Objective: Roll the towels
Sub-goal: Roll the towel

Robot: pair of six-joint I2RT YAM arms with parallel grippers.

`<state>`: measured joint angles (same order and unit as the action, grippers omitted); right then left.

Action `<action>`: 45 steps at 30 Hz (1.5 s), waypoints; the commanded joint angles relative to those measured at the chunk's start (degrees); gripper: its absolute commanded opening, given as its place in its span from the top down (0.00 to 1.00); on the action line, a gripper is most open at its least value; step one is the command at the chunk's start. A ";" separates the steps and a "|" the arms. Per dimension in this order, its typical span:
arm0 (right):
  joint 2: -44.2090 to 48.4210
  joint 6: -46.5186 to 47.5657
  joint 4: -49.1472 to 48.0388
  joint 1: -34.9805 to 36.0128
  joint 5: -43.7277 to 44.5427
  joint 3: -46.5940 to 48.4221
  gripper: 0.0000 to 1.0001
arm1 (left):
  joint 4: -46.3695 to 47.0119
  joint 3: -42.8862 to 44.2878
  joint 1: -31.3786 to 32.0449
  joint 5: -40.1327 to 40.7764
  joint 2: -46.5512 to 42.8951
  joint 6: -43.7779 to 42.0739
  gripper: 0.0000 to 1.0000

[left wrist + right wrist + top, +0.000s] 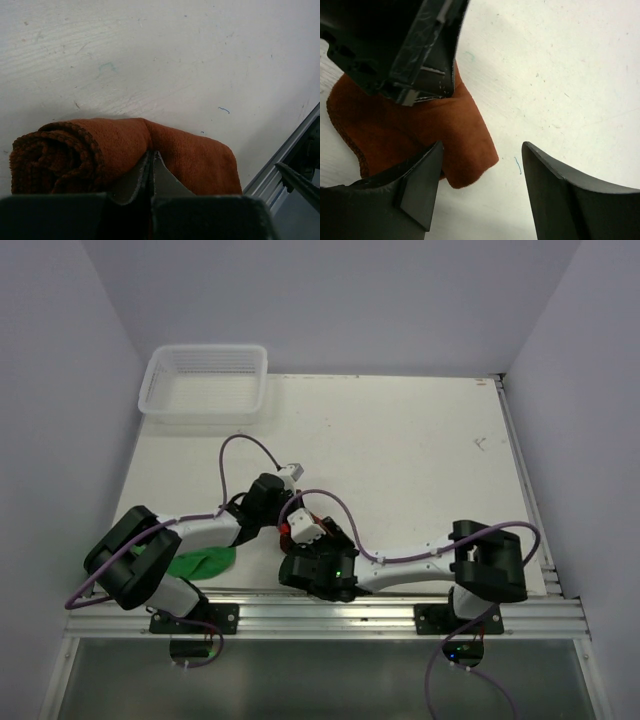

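The rust-brown towel (190,155) lies rolled on the white table, its coiled end (50,160) toward the left in the left wrist view. My left gripper (151,154) is shut, and its tips press into a crease on top of the roll. My right gripper (482,143) is open beside it. Its left finger (420,185) hangs over a loose corner of the brown towel (465,145), and its right finger (555,190) is over bare table. From above, only a sliver of the brown towel (284,531) shows between the two wrists. The green towel (200,563) lies flat, partly under the left arm.
A white mesh basket (205,380) stands at the table's far left corner. An aluminium rail (330,615) runs along the near edge, close to the roll, and shows again at the right as the rail (280,165) in the left wrist view. Both arms crowd the near middle.
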<state>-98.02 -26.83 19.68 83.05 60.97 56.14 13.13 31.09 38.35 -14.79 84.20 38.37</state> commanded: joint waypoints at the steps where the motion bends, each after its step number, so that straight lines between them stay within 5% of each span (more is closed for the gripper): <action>1: 7.65 -1.21 -7.10 -1.48 -4.43 -3.91 0.32 | -2.31 -1.47 0.67 1.25 0.79 -0.31 1.00; 10: 22.24 -4.10 -17.21 -12.28 -30.70 -15.25 0.32 | -1.96 -2.35 0.68 1.78 0.17 -0.66 1.00; 21: 19.45 -10.08 -26.36 -28.20 -59.19 -18.96 0.31 | -0.91 -4.20 0.68 1.60 -2.72 -1.02 1.00; 31: 12.68 -11.05 -28.03 -28.99 -62.10 -19.31 0.32 | -0.73 -5.69 0.76 1.95 -3.87 -0.93 1.00; 34: 12.41 -11.05 -28.73 -28.99 -64.04 -19.49 0.38 | -0.99 -5.78 0.76 2.57 -3.87 -0.93 1.00; 45: 13.02 -8.94 -30.14 -28.90 -65.82 -21.95 0.87 | -5.99 -0.52 0.50 5.38 -4.75 -1.72 1.00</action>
<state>-85.12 -36.67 -9.61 53.93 -3.88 35.73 12.91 27.73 38.79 -13.37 79.96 38.35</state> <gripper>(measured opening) 0.167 0.007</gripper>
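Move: The half-rolled brown towel's middle lies about 6 cm to the right hand's left, level with it in reach and some 6 cm below. From the left hand, whose shut fingertips already rest on the towel, its middle is about 2 cm right, 3 cm back and 1 cm lower. The green towel lies about 33 cm to the left hand's left and 8 cm back. Right hand rises, then sinks about 6 cm, turning its fingers left to pinch the brown towel beside the left's. ##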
